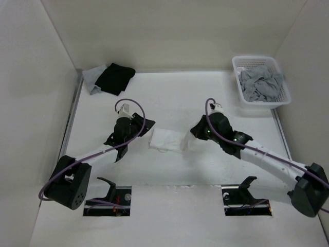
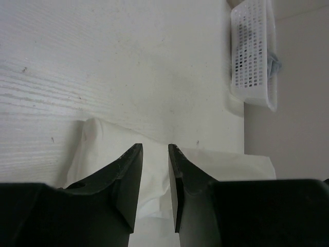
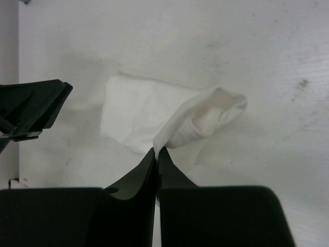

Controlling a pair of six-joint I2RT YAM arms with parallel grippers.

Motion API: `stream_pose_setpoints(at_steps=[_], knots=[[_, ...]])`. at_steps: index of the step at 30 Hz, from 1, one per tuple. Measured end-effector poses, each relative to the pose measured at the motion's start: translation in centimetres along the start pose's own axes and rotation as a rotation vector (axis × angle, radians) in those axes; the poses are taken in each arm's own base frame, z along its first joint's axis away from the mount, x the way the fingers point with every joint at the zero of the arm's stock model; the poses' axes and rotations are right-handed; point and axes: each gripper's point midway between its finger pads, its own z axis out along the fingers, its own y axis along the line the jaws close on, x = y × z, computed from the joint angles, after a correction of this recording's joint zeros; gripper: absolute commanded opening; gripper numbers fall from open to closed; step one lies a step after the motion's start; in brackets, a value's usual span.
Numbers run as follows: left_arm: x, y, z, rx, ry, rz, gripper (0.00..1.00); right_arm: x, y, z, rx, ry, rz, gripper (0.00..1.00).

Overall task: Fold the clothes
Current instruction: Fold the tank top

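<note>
The clothes, a white undershirt (image 1: 165, 140), lies folded into a small bundle on the table between the two arms. My right gripper (image 1: 192, 130) is shut on a corner of its right end. In the right wrist view that gripper (image 3: 157, 150) pinches the fabric, and the end of the undershirt (image 3: 139, 110) rises from the table in a rolled flap. My left gripper (image 1: 140, 133) hovers at the bundle's left end. Seen from the left wrist, it (image 2: 154, 146) is open, with the undershirt (image 2: 103, 144) lying below and between the fingers, not gripped.
A white plastic basket (image 1: 257, 58) holding grey garments (image 1: 262, 85) stands at the back right, also seen as the basket (image 2: 252, 51). A black cloth (image 1: 114, 78) over pale grey cloth (image 1: 91, 80) lies at the back left. White walls enclose the table.
</note>
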Motion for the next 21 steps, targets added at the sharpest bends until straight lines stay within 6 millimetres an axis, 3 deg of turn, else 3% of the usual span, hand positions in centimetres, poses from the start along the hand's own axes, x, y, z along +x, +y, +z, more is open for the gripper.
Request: stream_pose_setpoints(at_steps=[4, 8, 10, 13, 15, 17, 21], knots=[[-1.2, -0.3, -0.7, 0.006, -0.025, -0.005, 0.26, 0.5, 4.1, 2.4, -0.008, 0.07, -0.098, 0.05], [-2.8, 0.1, -1.3, -0.002, -0.064, -0.017, 0.26, 2.3, 8.2, 5.1, -0.02, 0.148, -0.19, 0.06], [-3.7, 0.3, -1.6, -0.005, -0.086, -0.022, 0.27, 3.7, 10.1, 6.6, -0.025, 0.185, -0.232, 0.14], [-4.9, 0.6, -2.1, -0.008, -0.12, -0.03, 0.28, 6.2, 12.6, 9.3, -0.033, 0.232, -0.275, 0.35], [-5.6, 1.0, -2.5, -0.014, -0.136, -0.037, 0.28, 8.1, 13.4, 11.0, -0.029, 0.264, -0.295, 0.47], [-6.4, 1.1, -2.8, -0.015, -0.152, -0.043, 0.28, 10.0, 13.6, 12.1, -0.02, 0.295, -0.314, 0.49], [-7.4, 1.1, -3.4, -0.013, -0.18, -0.046, 0.28, 11.7, 13.4, 11.5, -0.027, 0.318, -0.334, 0.49]])
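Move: Pinched in the right fingers is the lifted right end of the tank top. The bundle's left edge, where that end is going, lies about 20 cm to the left, 2 cm farther out and 14 cm below; the bundle's middle is some 11 cm left, 3 cm ahead and 14 cm down. The left gripper hovers 19 cm left and 6 cm ahead. From the left hand, that same middle is about 7 cm right, 3 cm back and 10 cm below. Sweeping about 20 cm left across the bundle, the right hand carries the held end over towards the left edge, level at first, then sinking some 5 cm as the fingers open to about half and let go; its fingers swing roughly 20 degrees counter-clockwise. The empty left hand clears the way, going about 7 cm left and 4 cm up, turning slightly counter-clockwise. ##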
